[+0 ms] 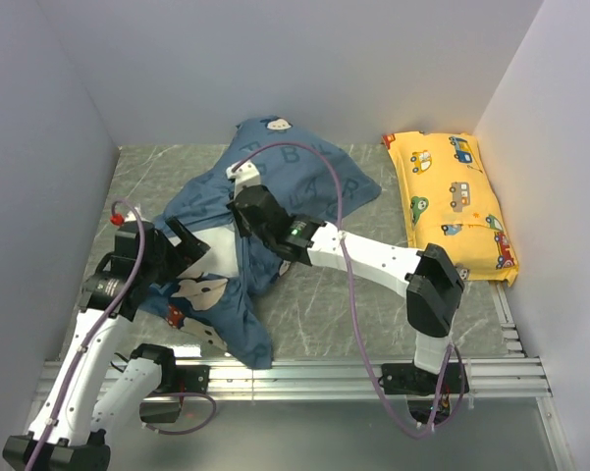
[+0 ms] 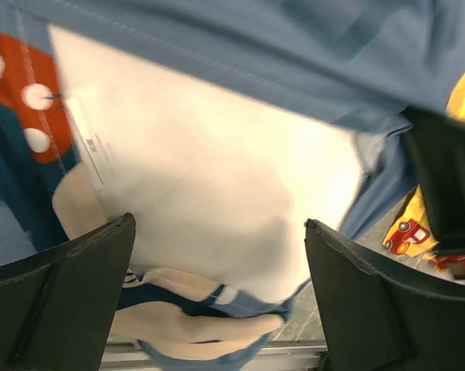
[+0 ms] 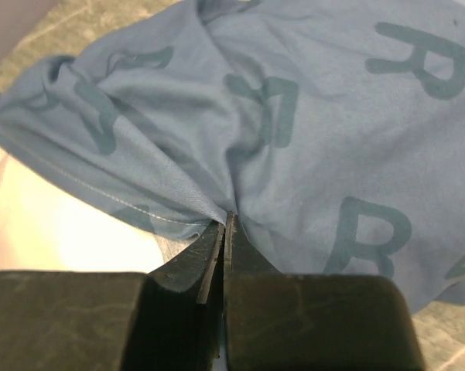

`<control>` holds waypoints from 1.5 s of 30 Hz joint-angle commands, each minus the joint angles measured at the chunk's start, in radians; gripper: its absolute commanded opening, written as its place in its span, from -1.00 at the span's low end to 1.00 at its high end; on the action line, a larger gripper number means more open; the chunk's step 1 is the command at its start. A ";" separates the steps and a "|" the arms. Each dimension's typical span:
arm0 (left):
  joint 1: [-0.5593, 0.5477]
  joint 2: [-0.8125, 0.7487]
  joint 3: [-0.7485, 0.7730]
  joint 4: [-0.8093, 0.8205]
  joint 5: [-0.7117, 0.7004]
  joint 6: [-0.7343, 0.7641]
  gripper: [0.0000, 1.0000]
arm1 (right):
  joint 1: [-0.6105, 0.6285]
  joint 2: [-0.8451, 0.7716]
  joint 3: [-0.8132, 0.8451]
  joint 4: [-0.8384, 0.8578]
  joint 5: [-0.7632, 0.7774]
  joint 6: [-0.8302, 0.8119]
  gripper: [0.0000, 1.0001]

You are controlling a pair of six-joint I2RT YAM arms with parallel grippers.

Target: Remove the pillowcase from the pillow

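Observation:
The dusty-blue pillowcase (image 1: 295, 177) with darker letters lies rumpled across the middle of the mat, bunched back from the white pillow (image 1: 226, 257). My right gripper (image 1: 243, 184) is shut on a fold of the pillowcase (image 3: 309, 116) near its stitched hem, the fabric pinched at the tips of the right gripper (image 3: 227, 220). The left gripper (image 1: 194, 243) stands open over the exposed end of the pillow (image 2: 217, 170), one finger on each side and apart from it. Below my left gripper (image 2: 219, 224) hangs more of the pillowcase (image 2: 294, 46) with a cartoon face print.
A yellow car-print pillow (image 1: 454, 201) lies along the right wall. White walls close in the left, back and right sides. An aluminium rail (image 1: 373, 378) runs along the near edge of the grey marbled mat (image 1: 334, 304).

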 commanded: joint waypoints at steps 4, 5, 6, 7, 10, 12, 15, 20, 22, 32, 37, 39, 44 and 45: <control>-0.002 0.043 -0.066 0.081 0.047 0.010 0.81 | -0.094 0.036 0.082 -0.017 0.052 0.090 -1.00; -0.003 0.043 -0.078 0.082 0.047 0.007 0.79 | -0.108 0.048 0.085 -0.031 0.072 0.101 -1.00; -0.005 0.035 -0.100 0.082 0.041 0.003 0.72 | -0.125 0.051 0.083 -0.039 0.080 0.127 -1.00; -0.011 0.034 -0.106 0.093 0.042 -0.003 0.69 | -0.154 0.052 0.079 -0.043 0.089 0.141 -1.00; -0.014 0.061 -0.082 0.066 0.005 0.003 0.44 | -0.203 0.042 0.044 -0.059 0.100 0.199 -1.00; -0.014 0.102 -0.057 0.062 -0.005 0.015 0.17 | -0.245 0.013 -0.004 -0.047 0.093 0.231 -1.00; -0.011 0.177 -0.033 0.076 -0.064 0.039 -0.48 | -0.285 -0.038 -0.070 -0.025 0.092 0.260 -1.00; 0.101 0.294 0.004 0.116 -0.058 0.121 -0.99 | -0.328 -0.147 -0.208 0.008 0.107 0.287 -1.00; 0.198 0.325 0.012 0.154 -0.018 0.159 -0.99 | -0.347 -0.205 -0.263 0.030 0.110 0.302 -1.00; 0.227 0.379 0.008 0.236 0.152 0.142 -0.99 | -0.351 -0.221 -0.302 0.061 -0.106 0.229 -1.00; 0.123 0.270 -0.123 0.291 0.128 0.028 -0.99 | -0.318 -0.198 -0.149 -0.039 -0.223 0.170 -0.56; 0.110 0.227 -0.180 0.314 0.120 0.006 -0.99 | -0.268 -0.210 -0.122 -0.068 -0.195 0.129 -0.26; 0.107 0.160 -0.250 0.319 0.099 -0.031 -0.99 | -0.131 -0.267 -0.058 -0.097 -0.078 0.000 0.32; 0.105 0.149 -0.255 0.312 0.097 -0.037 -0.99 | -0.086 -0.270 -0.050 -0.099 -0.083 -0.022 0.38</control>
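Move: Below the open left hand lies the bared white pillow, its middle about 3 cm ahead, 4 cm right and 8 cm down. The near flap's tagged hem with its red patch lies roughly 5 cm left, 2 cm ahead and 7 cm down; a face print lies 8 cm back, 2 cm right. The shut right hand already holds the upper hem; the pillowcase's covered end is centred some 9 cm ahead, 13 cm right and 12 cm below it. Keep the right gripper shut on the upper hem and haul it right about 14 cm and forward, dipping slightly, towards the covered end; then open, let go and lift away, coming back left. Meanwhile sink the left gripper some 5 cm and close it on the tagged hem, carry it forward and left, then draw back right and lower, still pinching. ##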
